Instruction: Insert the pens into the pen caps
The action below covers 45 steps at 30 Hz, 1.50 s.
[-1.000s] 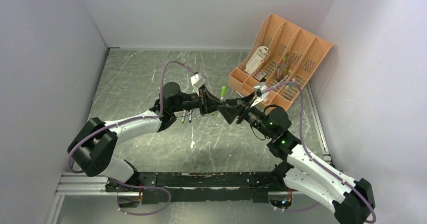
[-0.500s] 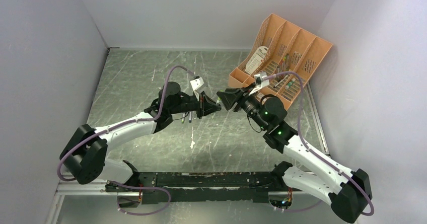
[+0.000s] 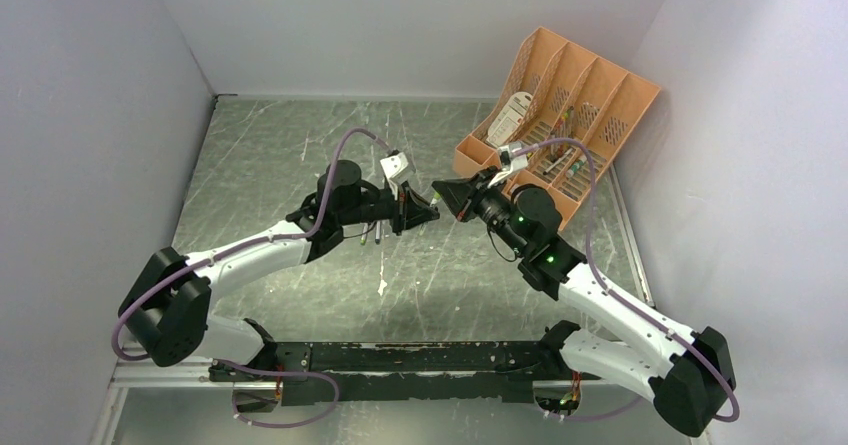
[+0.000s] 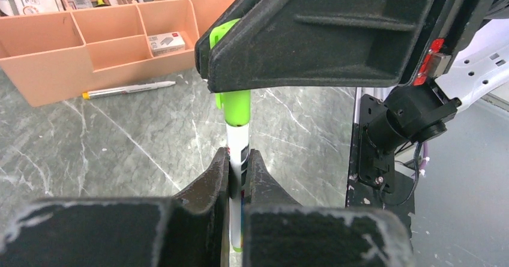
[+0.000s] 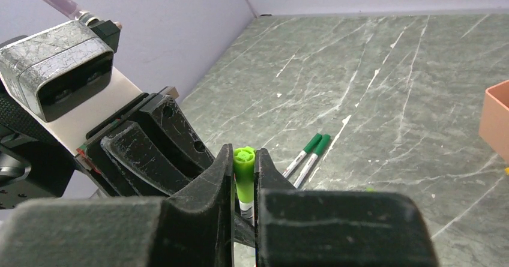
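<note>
A white pen [image 4: 239, 153] stands upright between the fingers of my left gripper [image 4: 240, 159], which is shut on its barrel. A bright green pen cap [image 4: 235, 105] sits on the pen's upper end. My right gripper [image 5: 244, 159] is shut on that pen cap [image 5: 244, 171] and faces the left gripper tip to tip above the table's middle. From above, a bit of the pen and cap shows between the left gripper [image 3: 428, 212] and right gripper [image 3: 440, 189]. Two more white pens [image 5: 307, 153] with dark green ends lie side by side on the table.
An orange organizer [image 3: 560, 115] full of mixed stationery stands at the back right. A thin white pen [image 4: 129, 89] lies on the table just in front of it. The grey marbled table [image 3: 280, 155] has walls on three sides.
My right gripper, open a second ago, has shut on the green cap atop the pen. Both arms shifted slightly; the left gripper kept its hold on the pen.
</note>
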Motion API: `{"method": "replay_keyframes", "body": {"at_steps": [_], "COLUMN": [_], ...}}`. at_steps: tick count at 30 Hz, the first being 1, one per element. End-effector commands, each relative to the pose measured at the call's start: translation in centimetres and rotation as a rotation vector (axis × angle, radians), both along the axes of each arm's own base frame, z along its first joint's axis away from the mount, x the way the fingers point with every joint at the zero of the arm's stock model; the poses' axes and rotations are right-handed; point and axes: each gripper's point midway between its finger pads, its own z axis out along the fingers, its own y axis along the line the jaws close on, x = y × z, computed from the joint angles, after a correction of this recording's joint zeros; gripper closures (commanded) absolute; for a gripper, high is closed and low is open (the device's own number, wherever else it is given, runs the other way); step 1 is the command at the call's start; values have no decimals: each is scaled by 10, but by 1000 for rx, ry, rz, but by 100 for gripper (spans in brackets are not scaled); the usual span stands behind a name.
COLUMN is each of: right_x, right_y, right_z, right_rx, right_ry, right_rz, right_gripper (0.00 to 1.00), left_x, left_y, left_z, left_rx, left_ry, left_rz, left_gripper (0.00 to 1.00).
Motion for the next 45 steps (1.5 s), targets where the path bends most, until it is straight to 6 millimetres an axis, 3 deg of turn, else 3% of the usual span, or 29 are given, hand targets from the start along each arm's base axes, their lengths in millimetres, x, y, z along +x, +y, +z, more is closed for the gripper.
{"method": "replay_keyframes", "body": {"at_steps": [1, 17, 25, 30, 33, 36, 38, 41, 45], "right_x": [-5, -38, -45, -46, -39, -25, -16, -6, 0], "right_y": [-1, 3, 5, 7, 2, -6, -12, -25, -37], "right_z": [-12, -111, -132, -131, -109, -75, -48, -25, -18], "right_rx": [-38, -113, -106, -84, -45, -18, 1, 34, 26], "right_ry": [37, 233, 278, 289, 245, 193, 174, 152, 129], "right_rz": [12, 116, 133, 137, 90, 20, -35, -128, -193], "right_gripper": [100, 100, 100, 100, 100, 96, 82, 53, 37], "left_x": [8, 44, 56, 56, 57, 62, 64, 68, 83], "left_y": [-6, -34, -40, -39, -34, -22, -11, 10, 43], "left_z": [40, 116, 155, 163, 147, 110, 77, 22, -33], "left_rx": [-64, -131, -200, -207, -165, -101, -44, 51, 127], "left_ry": [-85, -218, -285, -303, -274, -198, -132, -31, 138], "left_rz": [11, 24, 31, 37, 57, 136, 190, 270, 413], "left_gripper": [93, 93, 93, 93, 93, 93, 93, 93, 93]}}
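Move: Directly above the left fingers, some 4 cm up, sits the light green cap, already on the pen's upper end. The right hand pinches this cap near its top; the pen's middle is about 6 cm below the right hand point. From the left hand, two dark-green-capped pens lie about 15 cm left and 9 cm ahead, a loose green cap some 7 cm ahead and 2 cm left, and a yellow-ended pen about 15 cm ahead and 12 cm right, all roughly 22 cm lower. Pressing the cap down onto the upright pen, the right hand, still pinching it, goes about 3 cm right and nearly 3 down while the left, gripping the pen below, yields right, forward and slightly down, tilting some 10 degrees. The right fingers then open wide, releasing the cap and easing slightly back; the left carries the pen about 5 cm forward and left, turning counter-clockwise. ##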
